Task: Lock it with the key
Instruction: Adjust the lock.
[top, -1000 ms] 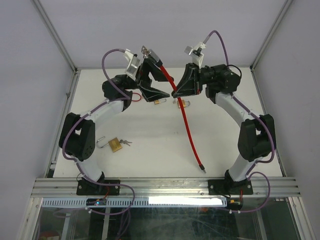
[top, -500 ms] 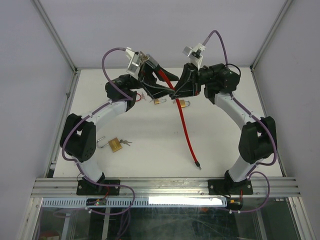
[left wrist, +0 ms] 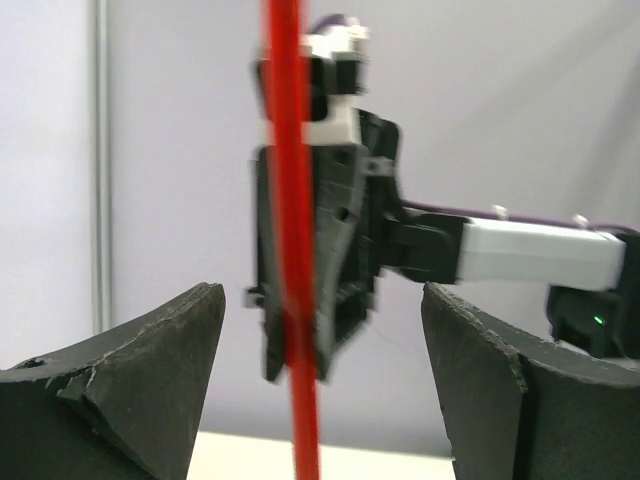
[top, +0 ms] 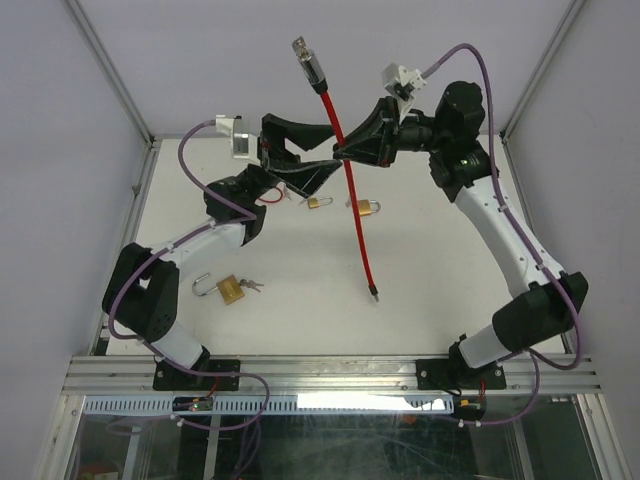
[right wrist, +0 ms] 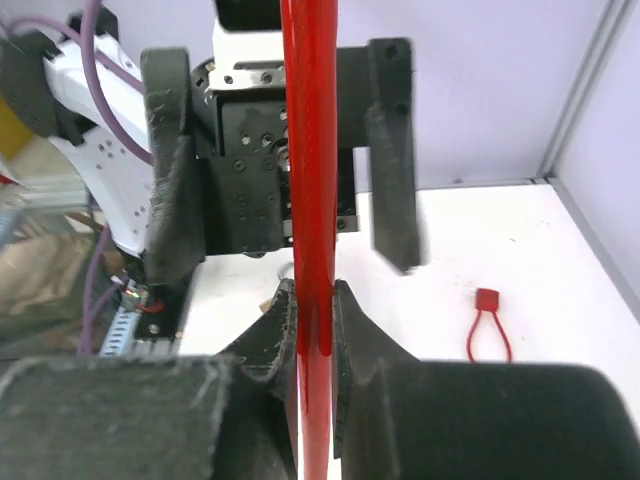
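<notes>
A red cable lock [top: 345, 190] hangs in the air. Its silver head [top: 308, 62], with what looks like a key in it, points up and back, and its free end [top: 374, 293] dangles just above the table. My right gripper [top: 348, 152] is shut on the cable's upper part; the right wrist view shows the red cable [right wrist: 310, 200] pinched between the fingers of this gripper [right wrist: 312, 292]. My left gripper [top: 333, 146] faces it, open, its fingers either side of the cable [left wrist: 290, 250] without touching it. In its own view the left gripper [left wrist: 322, 300] holds nothing.
A brass padlock [top: 232, 290] with an open shackle and keys lies at the front left of the white table [top: 440, 300]. Two small brass padlocks [top: 319, 202] [top: 368, 207] lie under the grippers. A red loop tag [right wrist: 487, 325] lies near the back.
The left gripper has let go of the lock's head, opened and risen. The right arm has risen, lifting the cable so its end has left the table.
</notes>
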Controlling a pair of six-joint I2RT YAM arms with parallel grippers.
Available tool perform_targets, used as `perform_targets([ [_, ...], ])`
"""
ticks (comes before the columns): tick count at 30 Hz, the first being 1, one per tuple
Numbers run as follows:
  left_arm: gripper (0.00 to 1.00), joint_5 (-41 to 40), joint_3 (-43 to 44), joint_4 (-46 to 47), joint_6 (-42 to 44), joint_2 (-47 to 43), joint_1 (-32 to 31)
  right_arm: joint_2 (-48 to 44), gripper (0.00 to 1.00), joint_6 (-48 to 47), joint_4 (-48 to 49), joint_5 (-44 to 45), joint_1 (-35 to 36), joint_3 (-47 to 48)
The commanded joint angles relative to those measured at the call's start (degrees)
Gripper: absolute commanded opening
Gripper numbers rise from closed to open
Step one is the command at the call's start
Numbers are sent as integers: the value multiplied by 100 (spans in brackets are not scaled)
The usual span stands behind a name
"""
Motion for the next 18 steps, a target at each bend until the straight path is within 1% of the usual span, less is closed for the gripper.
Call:
perform_targets([
  [1, 82, -1080, -35, 282, 430, -219, -206, -833, 0, -3128, -2577, 1781, 530, -16],
  [3, 82, -1436, -123, 325, 662, -233, -317, -930, 0, -3346, -2579, 2479, 702, -127],
  [5, 82, -1755, -163, 299, 1080, -246, -480, -996, 0, -3369, -2451, 3184, 832, -252],
  [7, 78, -2136, -108, 81, 1485, -253, -680, -1037, 0, -3419, -2335, 3744, 974, -362],
  [10, 65, -2566, 29, -178, 1898, -219, -921, -1102, 0, -3493, -2140, 4545, 1184, -582],
  [12, 54, -2840, 64, -297, 2018, -214, -994, -1171, 0, -3462, -1964, 4936, 1246, -742],
  [14, 46, -3035, 67, -342, 2067, -195, -1033, -1270, 0, -3411, -1801, 5155, 1252, -902],
  [15, 39, -3087, 80, -367, 2068, -174, -1043, -1307, 0, -3379, -1748, 5192, 1254, -956],
  [18, 28, -3064, 160, -494, 2054, -95, -1058, -1380, 0, -3279, -1684, 5199, 1262, -1017],
])
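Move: The open left hand goes for the red cable just below its black collar, about 2 cm ahead, 3 cm to the right and 5 cm above. The cable's metal end lies roughly 6 cm ahead, 2 cm left and 10 cm above. The right hand already pinches the cable; from it, the open left fingers are some 3 cm left and 1 cm ahead, nearly level, while the cable's lower end hangs about 12 cm back, 6 cm right and 20 cm below. Keeping its pinch on the red cable, the right hand first eases back a little and to the left, then sinks about 6 cm and comes forward, turning clockwise some 30 degrees so that the collar end is brought down into the left gripper. The left hand goes about 4 cm forward to meet it, turning some 25 degrees counter-clockwise, and in the later half its wide-open fingers narrow to about a third around the cable just below the black collar, directly above the right fingers. ##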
